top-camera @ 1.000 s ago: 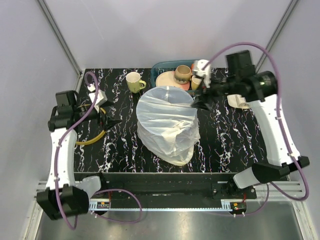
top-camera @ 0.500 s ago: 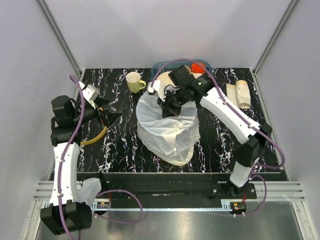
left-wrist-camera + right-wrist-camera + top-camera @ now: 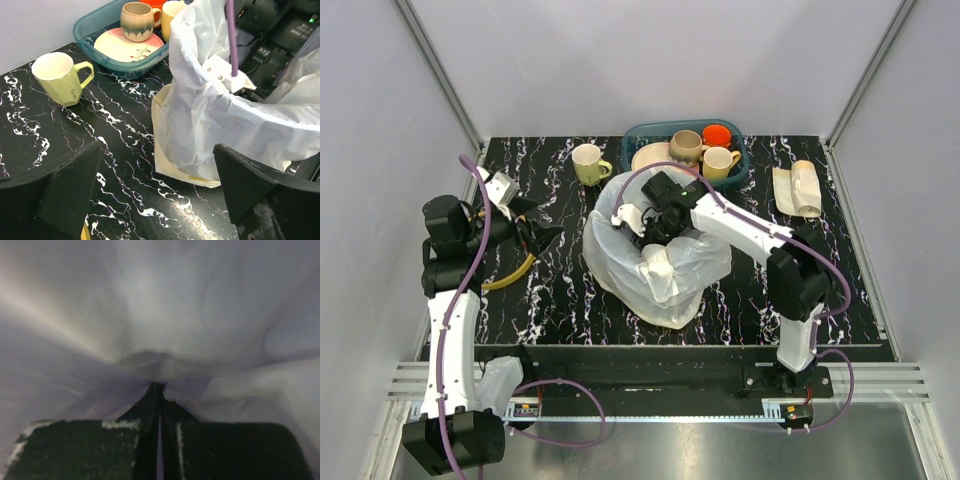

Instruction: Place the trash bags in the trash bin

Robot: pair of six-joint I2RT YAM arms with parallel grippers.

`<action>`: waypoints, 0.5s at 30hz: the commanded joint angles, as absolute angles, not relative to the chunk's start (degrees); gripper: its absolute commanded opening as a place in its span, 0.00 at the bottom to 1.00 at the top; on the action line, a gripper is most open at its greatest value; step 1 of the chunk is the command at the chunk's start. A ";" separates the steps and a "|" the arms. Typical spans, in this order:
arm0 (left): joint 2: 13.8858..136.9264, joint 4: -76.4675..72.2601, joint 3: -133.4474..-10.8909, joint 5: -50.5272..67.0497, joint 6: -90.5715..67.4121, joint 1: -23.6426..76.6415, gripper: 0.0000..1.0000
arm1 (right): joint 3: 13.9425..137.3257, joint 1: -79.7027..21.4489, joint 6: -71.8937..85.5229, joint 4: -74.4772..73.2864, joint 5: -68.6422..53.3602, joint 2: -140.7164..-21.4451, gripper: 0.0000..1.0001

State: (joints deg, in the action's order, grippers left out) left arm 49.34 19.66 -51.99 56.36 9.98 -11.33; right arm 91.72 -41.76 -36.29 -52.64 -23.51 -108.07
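A large translucent white trash bag (image 3: 665,275) stands crumpled in the middle of the black marbled table (image 3: 560,300). My right gripper (image 3: 650,225) reaches into its top from the right. In the right wrist view the fingers (image 3: 150,405) are shut, with a fold of the film (image 3: 160,315) pinched at their tips. A small pale bundle of trash bags (image 3: 798,188) lies at the back right. My left gripper (image 3: 538,225) hovers open left of the sack (image 3: 215,115), holding nothing, its fingers (image 3: 60,190) wide apart. The trash bin stands under the large white bag.
A teal basket (image 3: 642,133) at the back holds a plate and mugs. A yellow-green mug (image 3: 588,163) stands left of it. The cream trash bin's edge shows under the sack. A yellow curved strip (image 3: 510,275) lies by the left gripper.
The right arm swung from the back right over the sack, and its gripper closed on the film. The sack's top has sagged and shifted left. The left arm moved slightly.
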 commanded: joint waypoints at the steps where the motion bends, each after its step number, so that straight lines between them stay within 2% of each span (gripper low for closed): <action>1: 48.87 17.84 -52.65 55.11 9.67 -11.60 0.99 | 90.61 -42.19 -39.11 -49.40 -22.06 -111.00 0.00; 15: 50.09 18.28 -53.00 55.02 9.84 -11.60 0.99 | 90.09 -42.27 -42.54 -53.61 -19.25 -117.42 0.00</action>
State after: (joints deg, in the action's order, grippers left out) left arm 49.50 19.66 -51.99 55.46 10.02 -11.33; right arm 90.61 -41.76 -40.58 -52.07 -21.69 -117.10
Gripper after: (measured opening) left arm 0.987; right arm 0.007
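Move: The right hand is already inside the bag-lined trash bin, fingers shut and pointing down and to its left. The bin's middle lies about 3 cm ahead, 4 cm to the right and 2 cm above that hand. Beyond it the blue tray of cups is some 34 cm ahead and 13 cm right, the green mug 31 cm ahead and 13 cm left, both 7 cm lower. From the left hand, the bin's middle is about 20 cm right, 3 cm ahead and 15 cm below. With its shut fingertips pressed into the trash bag, the right hand keeps pushing nearly straight down inside the bin, about 7 cm, towards the floor of the bin and slowing as it goes. Near the end it eases about a centimetre to the left, the wrist gradually turning until the fingers point more steeply down, while the fingers stay closed. ##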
